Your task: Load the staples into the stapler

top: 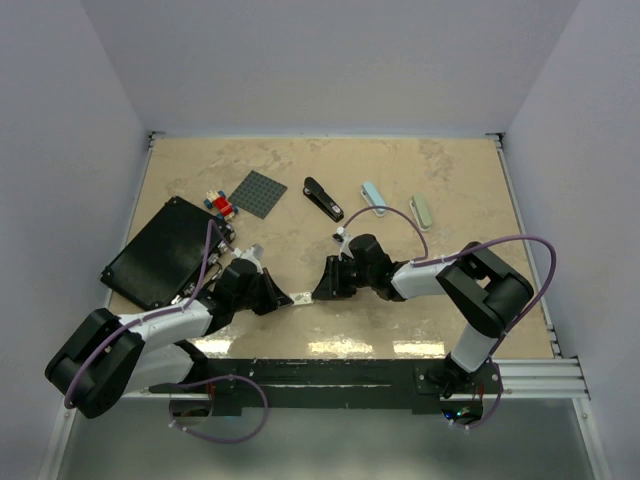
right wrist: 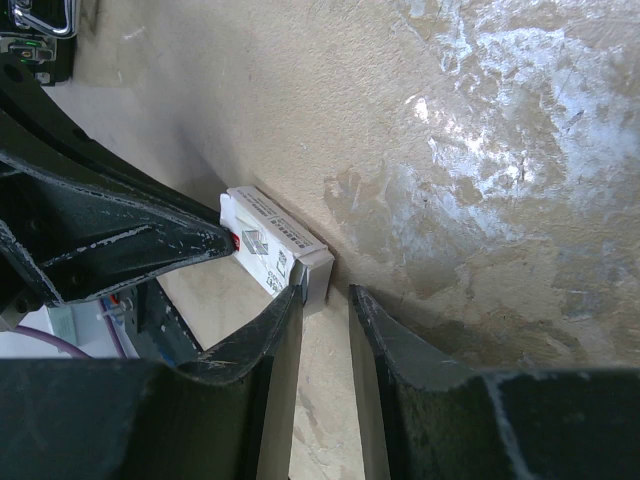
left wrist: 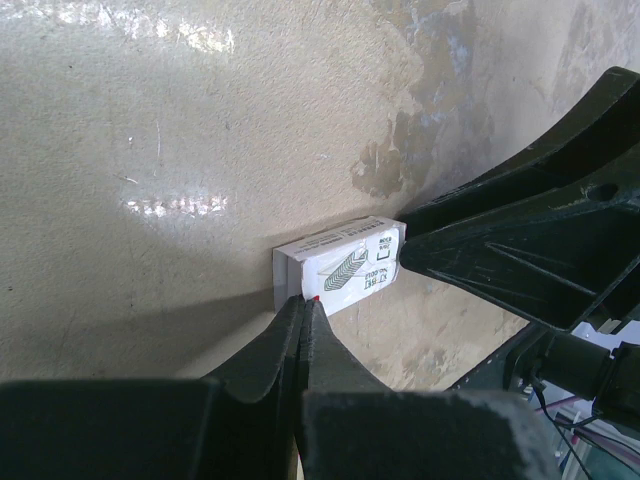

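A small white printed box [top: 300, 297] lies on the table between my two grippers. The staples themselves do not show. My left gripper [left wrist: 303, 302] is shut, its tips pressed against one end of the box [left wrist: 340, 265]; I cannot tell whether they pinch a flap. From the other side my right gripper [right wrist: 327, 292] stands open around the far end of the box [right wrist: 275, 245], its left finger [right wrist: 285, 320] touching it and a gap to the other finger. A black stapler [top: 323, 199] lies farther back, away from both grippers.
A light blue stapler [top: 374, 198] and a pale green one [top: 422, 211] lie right of the black one. A black case [top: 165, 250] sits at the left, with a grey baseplate [top: 257, 192] and small coloured bricks [top: 220, 205] behind it.
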`<state>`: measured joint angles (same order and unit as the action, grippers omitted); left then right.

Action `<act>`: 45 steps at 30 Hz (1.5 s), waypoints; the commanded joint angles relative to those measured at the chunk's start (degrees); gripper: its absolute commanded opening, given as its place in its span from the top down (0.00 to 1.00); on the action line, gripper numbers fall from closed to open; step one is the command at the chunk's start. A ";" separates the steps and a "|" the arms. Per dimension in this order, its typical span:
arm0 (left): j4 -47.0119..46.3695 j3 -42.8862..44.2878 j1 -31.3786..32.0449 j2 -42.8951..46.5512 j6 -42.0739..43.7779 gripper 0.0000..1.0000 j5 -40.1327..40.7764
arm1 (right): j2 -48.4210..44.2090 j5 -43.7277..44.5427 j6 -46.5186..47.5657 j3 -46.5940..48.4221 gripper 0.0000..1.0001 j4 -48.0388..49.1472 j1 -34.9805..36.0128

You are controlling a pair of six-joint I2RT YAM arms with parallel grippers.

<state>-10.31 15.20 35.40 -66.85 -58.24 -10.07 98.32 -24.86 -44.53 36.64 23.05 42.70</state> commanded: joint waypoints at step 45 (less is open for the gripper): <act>-2.88 -1.40 0.29 2.16 -1.97 1.00 1.19 | -2.88 12.38 2.34 13.18 1.00 -22.87 3.88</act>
<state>-12.01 14.24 35.40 -65.95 -59.61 -10.04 97.82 -16.21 -43.83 45.95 4.43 46.13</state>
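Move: The staples box lies between the hands, its near-left end in the left fingers: its middle is about 3 cm right and 1 cm ahead of the left hand. From the right hand, whose parted fingertips are at the box's right end, that middle is some 3 cm left, level fore and aft and perhaps 1 cm lower. The black stapler stands about 28 cm straight ahead of the right hand, the blue stapler about 29 cm ahead and 15 cm right. While the left hand stays put with its shut fingers pinching the near-left end of the staples box, the right hand works at the box's right end, edging about half a centimetre forward and easing partly back, then drifting slightly left as its fingers tip some 10 degrees steeper. The right fingers narrow only a little at first, then close from about a quarter open to nearly shut, pinching the edge of that right end. ##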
